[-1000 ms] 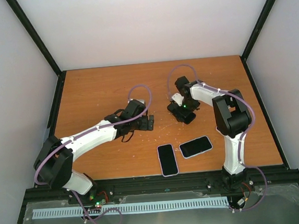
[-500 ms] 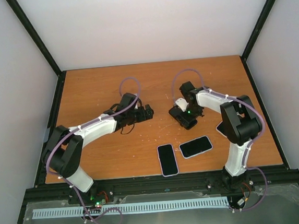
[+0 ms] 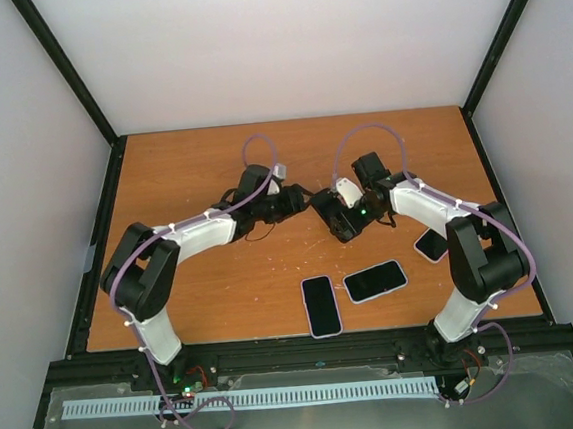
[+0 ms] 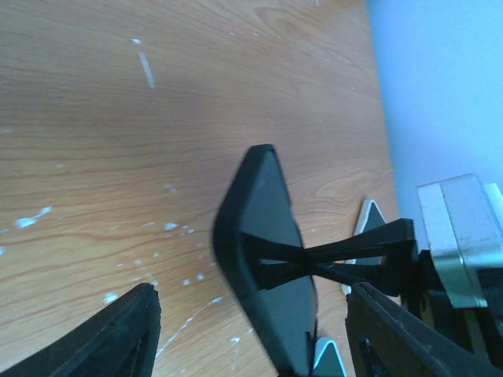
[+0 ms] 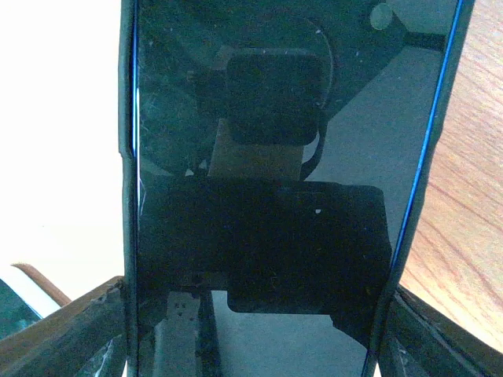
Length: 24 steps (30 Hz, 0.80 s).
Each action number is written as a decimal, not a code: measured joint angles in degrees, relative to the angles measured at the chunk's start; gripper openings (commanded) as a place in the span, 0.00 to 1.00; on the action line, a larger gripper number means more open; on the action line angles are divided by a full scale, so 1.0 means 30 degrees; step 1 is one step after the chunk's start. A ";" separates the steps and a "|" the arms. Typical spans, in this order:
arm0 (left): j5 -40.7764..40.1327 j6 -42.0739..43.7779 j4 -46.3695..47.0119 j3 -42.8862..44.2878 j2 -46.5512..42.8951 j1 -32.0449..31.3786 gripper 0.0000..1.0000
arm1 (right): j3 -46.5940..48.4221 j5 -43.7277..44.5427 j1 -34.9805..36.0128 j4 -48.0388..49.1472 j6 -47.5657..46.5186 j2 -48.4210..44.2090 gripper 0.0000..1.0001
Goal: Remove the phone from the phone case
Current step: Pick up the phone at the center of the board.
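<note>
A phone in a black phone case (image 5: 267, 118) fills the right wrist view, screen toward the camera. My right gripper (image 5: 255, 314) is shut on it across its width, one finger on each long edge. The top view shows that gripper (image 3: 335, 220) near the table's middle, with my left gripper (image 3: 303, 201) facing it from the left. In the left wrist view the cased phone (image 4: 271, 267) stands edge-on and off the table. It sits between the spread fingers of the left gripper (image 4: 251, 334), which is open, with a gap on both sides.
Two loose phones lie near the front edge, one upright (image 3: 322, 305) and one slanted (image 3: 376, 280). A third phone (image 3: 431, 245) lies beside the right arm. The wooden table (image 3: 192, 163) is flecked with white marks. Black frame posts stand at its corners.
The left arm has swung in toward the table's middle. The left gripper has come up to the phone's end and its jaws have narrowed. The right gripper has closed across the phone.
</note>
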 measured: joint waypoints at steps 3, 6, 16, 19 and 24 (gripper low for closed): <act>0.0357 -0.0415 0.0532 0.0772 0.0896 -0.0474 0.55 | -0.0007 -0.0707 0.0000 0.0189 0.0233 -0.0015 0.63; 0.0736 -0.0794 0.0969 0.1348 0.1858 -0.0954 0.48 | -0.0073 -0.1464 0.0000 0.0350 0.0583 -0.0146 0.63; 0.1275 -0.1333 0.1501 0.2310 0.3402 -0.1530 0.21 | -0.0386 -0.2557 -0.0022 0.0845 0.1268 -0.0495 0.63; 0.1013 -0.1282 0.1858 0.2018 0.3220 -0.1530 0.16 | -0.0474 -0.2667 -0.0022 0.1049 0.1290 -0.0576 0.63; 0.1049 -0.1180 0.2339 0.1960 0.3031 -0.1530 0.05 | -0.0590 -0.2834 -0.0058 0.1319 0.1479 -0.0809 0.73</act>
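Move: The cased phone that my right hand grips by its long edges has its middle some 7 cm to the right of my left hand, 5 cm back and 5 cm lower, its near end much closer. From my right hand that middle is about 4 cm left, level fore and aft, 1 cm up. On the board 13 cm below my left hand, a crosswise phone lies roughly 16 cm right and 22 cm back, a lengthwise one 2 cm right and 27 cm back. My left hand goes about 6 cm right, dipping some 2 cm over the near end of the held phone, then stays there, rising about 1 cm. Its half-open fingers close throughout, one on each face, to pinch the phone's thickness. My right hand keeps its edge grip, easing some 2 cm left and 2 cm up and tipping about 10 degrees so its left side rises. ##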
